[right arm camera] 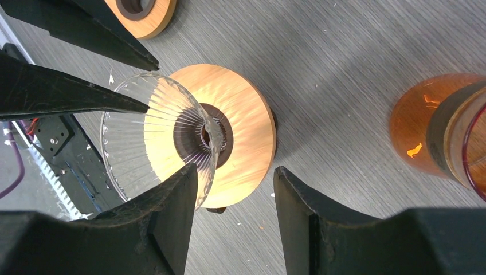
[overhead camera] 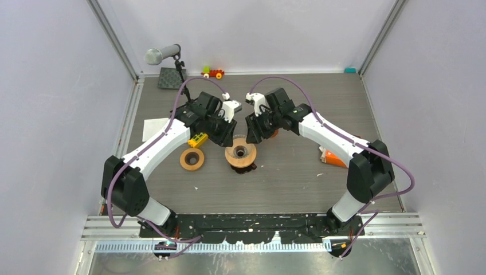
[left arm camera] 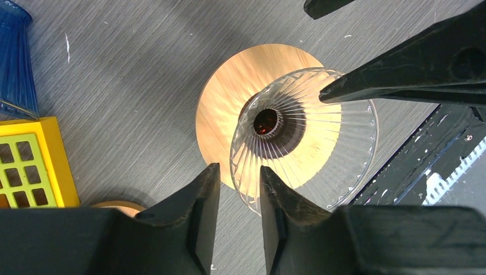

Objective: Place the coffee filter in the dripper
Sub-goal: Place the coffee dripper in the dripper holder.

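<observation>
The dripper [overhead camera: 240, 153] is a clear ribbed glass cone on a round wooden base [left arm camera: 223, 97], standing mid-table with nothing inside it. A flat white paper [overhead camera: 153, 126] lies at the table's left edge; I cannot tell whether it is the coffee filter. My left gripper [overhead camera: 227, 142] hovers over the dripper's left side, and in its wrist view the left gripper [left arm camera: 239, 172] is open by a narrow gap, with the glass rim [left arm camera: 252, 197] showing below. My right gripper [overhead camera: 255, 137] hangs over the right side. In its own view the right gripper [right arm camera: 236, 172] is open wide and empty above the dripper [right arm camera: 155, 132].
A wooden ring [overhead camera: 192, 158] and a yellow crate [overhead camera: 198, 139] sit left of the dripper. A blue ribbed glass [left arm camera: 14, 57] stands beside the crate. An orange glass vessel [right arm camera: 430, 132] stands to the right. An orange-and-white packet [overhead camera: 332, 157] lies far right. A microphone [overhead camera: 162, 54] and a toy [overhead camera: 213, 73] are at the back.
</observation>
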Robot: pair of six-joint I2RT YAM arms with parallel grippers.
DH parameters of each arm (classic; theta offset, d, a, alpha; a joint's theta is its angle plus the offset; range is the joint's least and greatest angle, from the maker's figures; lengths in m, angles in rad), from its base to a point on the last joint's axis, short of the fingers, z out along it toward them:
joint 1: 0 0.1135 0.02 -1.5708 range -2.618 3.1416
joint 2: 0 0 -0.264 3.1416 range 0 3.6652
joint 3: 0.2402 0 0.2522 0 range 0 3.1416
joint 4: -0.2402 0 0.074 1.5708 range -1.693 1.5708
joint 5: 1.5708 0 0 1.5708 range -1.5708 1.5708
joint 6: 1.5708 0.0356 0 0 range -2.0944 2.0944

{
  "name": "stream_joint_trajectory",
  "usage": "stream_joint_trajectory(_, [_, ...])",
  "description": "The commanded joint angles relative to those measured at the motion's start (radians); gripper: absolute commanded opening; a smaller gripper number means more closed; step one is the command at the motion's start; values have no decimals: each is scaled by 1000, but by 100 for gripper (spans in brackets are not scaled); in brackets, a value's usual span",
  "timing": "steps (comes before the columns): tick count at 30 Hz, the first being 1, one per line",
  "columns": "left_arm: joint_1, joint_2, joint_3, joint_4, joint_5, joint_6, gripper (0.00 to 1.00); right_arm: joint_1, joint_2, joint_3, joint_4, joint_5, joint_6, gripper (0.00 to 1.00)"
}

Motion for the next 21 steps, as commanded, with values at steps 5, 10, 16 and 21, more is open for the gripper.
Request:
stream_joint_trajectory(5, [4,-27,86,2,27,-19,41,-63,-134,49,-8,8,-30,56])
stream_joint_trajectory(10, [5,-69,113,41,39,-27,55,-173,-234,4,-6,10,-28,58])
stream_joint_trajectory(16, [7,-154,70,121,-2,-20,86,-355,-342,-65,-9,54,-20,61])
stream_joint_trajectory(21, [10,-200,26,135,-51,3,94,-398,-370,-94,-81,240,-92,61])
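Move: The clear dripper already sits in its wood-topped holder between the hands. Its middle is about 4 cm right of the left hand, 1 cm back and 4 cm below; from the right hand it is 5 cm left, 2 cm back and 4 cm below. The coffee filters by their box lie some 26 cm right of the right hand, level fore and aft, 12 cm below. The carafe stands 9 cm ahead and 5 cm right of it, 8 cm down. Both hands come free of the dripper's rim. The left opens from about a third to nearly full and lifts almost straight up about 9 cm, its fingers tipping up and forward. The right rises first, then sweeps right towards the filters, some 16 cm right, 9 cm up and 5 cm forward, turning clockwise and tipping up, with its half-open fingers hardly changing. ##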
